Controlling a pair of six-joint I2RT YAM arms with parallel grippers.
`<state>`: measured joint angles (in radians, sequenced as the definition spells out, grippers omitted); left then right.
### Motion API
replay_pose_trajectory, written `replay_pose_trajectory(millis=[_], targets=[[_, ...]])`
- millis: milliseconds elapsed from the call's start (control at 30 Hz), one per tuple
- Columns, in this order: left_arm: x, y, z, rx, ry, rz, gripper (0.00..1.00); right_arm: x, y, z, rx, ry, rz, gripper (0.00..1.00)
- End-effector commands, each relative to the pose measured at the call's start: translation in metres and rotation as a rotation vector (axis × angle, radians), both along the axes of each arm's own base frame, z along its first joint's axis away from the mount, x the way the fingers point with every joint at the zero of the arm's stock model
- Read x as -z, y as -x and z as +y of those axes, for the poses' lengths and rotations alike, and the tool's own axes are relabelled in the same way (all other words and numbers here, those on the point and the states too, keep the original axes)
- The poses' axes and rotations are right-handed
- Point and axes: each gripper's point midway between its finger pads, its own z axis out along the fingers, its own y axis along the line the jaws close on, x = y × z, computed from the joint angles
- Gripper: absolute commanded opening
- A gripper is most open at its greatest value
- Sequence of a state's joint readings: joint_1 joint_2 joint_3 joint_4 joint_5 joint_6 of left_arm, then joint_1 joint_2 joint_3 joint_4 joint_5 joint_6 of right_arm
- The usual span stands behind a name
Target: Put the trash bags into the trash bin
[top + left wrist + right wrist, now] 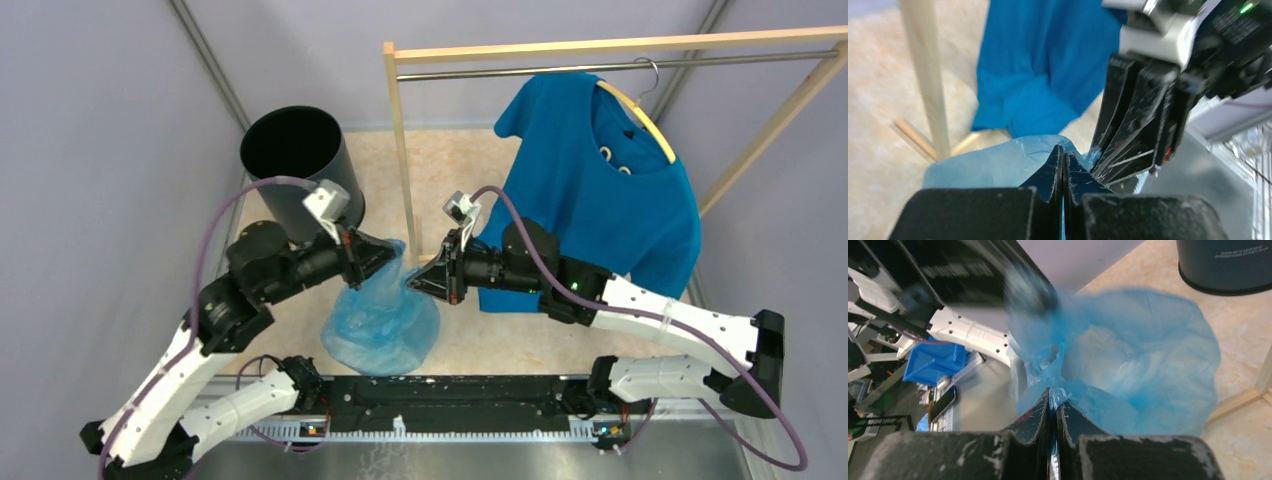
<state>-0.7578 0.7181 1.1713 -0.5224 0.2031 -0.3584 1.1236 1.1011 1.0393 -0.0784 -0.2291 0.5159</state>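
Observation:
The translucent light-blue trash bag hangs between my two grippers above the floor. My left gripper is shut on its upper left edge; the film shows pinched between the closed jaws. My right gripper is shut on the bag's upper right edge, with plastic bunched at the fingertips. The two grippers are close together, and the right gripper's fingers show at the right of the left wrist view. The black round trash bin stands upright and open at the back left, beyond the left gripper; it also shows in the right wrist view.
A wooden clothes rack stands just right of the bin, its post between bin and right arm. An opaque blue T-shirt hangs from it on a hanger behind the right arm. Grey walls close in left and right. A black rail runs along the near edge.

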Motion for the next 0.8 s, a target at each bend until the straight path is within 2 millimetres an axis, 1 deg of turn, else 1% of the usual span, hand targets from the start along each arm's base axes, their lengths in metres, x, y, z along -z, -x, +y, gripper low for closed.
replay_pose_trajectory(millis=[0, 100, 167, 233, 267, 333, 400, 433, 533, 567, 633, 667, 767], targets=[[0.023, 0.009, -0.027, 0.139, 0.01, 0.085, 0.0, -0.045, -0.006, 0.005, 0.022, -0.184, -0.101, 0.06], [0.037, -0.004, -0.027, 0.072, 0.0, 0.147, 0.0, -0.042, -0.016, -0.005, 0.097, -0.192, -0.106, 0.12], [0.043, -0.006, -0.029, 0.064, 0.003, 0.169, 0.0, -0.042, -0.019, -0.013, 0.137, -0.214, -0.114, 0.2], [0.046, -0.007, -0.034, 0.078, 0.011, 0.181, 0.0, -0.038, -0.02, -0.016, 0.148, -0.237, -0.119, 0.35], [0.046, -0.006, -0.036, 0.088, 0.019, 0.182, 0.0, -0.034, -0.02, -0.017, 0.151, -0.237, -0.123, 0.45], [0.043, -0.005, -0.038, 0.098, 0.034, 0.182, 0.0, -0.023, -0.023, -0.018, 0.165, -0.208, -0.134, 0.6], [0.039, -0.004, -0.039, 0.105, 0.047, 0.176, 0.0, -0.014, -0.028, -0.018, 0.184, -0.174, -0.143, 0.7], [0.038, -0.004, -0.039, 0.109, 0.051, 0.176, 0.0, -0.012, -0.029, -0.017, 0.184, -0.169, -0.149, 0.76], [0.041, -0.004, -0.042, 0.12, 0.047, 0.188, 0.0, -0.01, -0.028, -0.012, 0.165, -0.178, -0.166, 0.89], [0.043, -0.004, -0.044, 0.126, 0.044, 0.196, 0.0, -0.008, -0.029, -0.01, 0.165, -0.181, -0.169, 0.92], [0.046, -0.002, -0.048, 0.146, 0.04, 0.213, 0.0, -0.003, -0.034, -0.007, 0.183, -0.173, -0.167, 0.93], [0.047, -0.002, -0.049, 0.154, 0.041, 0.219, 0.0, -0.002, -0.036, -0.004, 0.188, -0.172, -0.164, 0.92], [0.049, -0.003, -0.053, 0.165, 0.045, 0.236, 0.0, -0.001, -0.039, 0.006, 0.184, -0.2, -0.147, 0.83]])
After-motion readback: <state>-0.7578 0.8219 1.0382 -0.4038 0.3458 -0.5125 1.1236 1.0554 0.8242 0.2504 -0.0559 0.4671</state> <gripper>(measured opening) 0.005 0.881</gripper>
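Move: My left fingers are shut on the trash bag's rim. My right fingertips, where that rim is being taken, are about 4 cm back, 3 cm to the right and 7 cm below. The bag's body hangs about 15 cm under my left hand, 3 cm back and 2 cm left; the trash bin stands roughly 28 cm ahead, 20 cm left and 22 cm lower. From my right hand the pinched rim lies 4 cm ahead, 3 cm left and 7 cm up. I spread my right fingers wide from nearly shut, letting go of their bit of the bag, and ease that hand about 3 cm forward, turning it slightly clockwise. My left hand keeps its pinch on the rim and brings it quickly down about 6 cm, then on to the right, some 4 cm in all, tilting about 10 degrees, to between the open right fingers. ##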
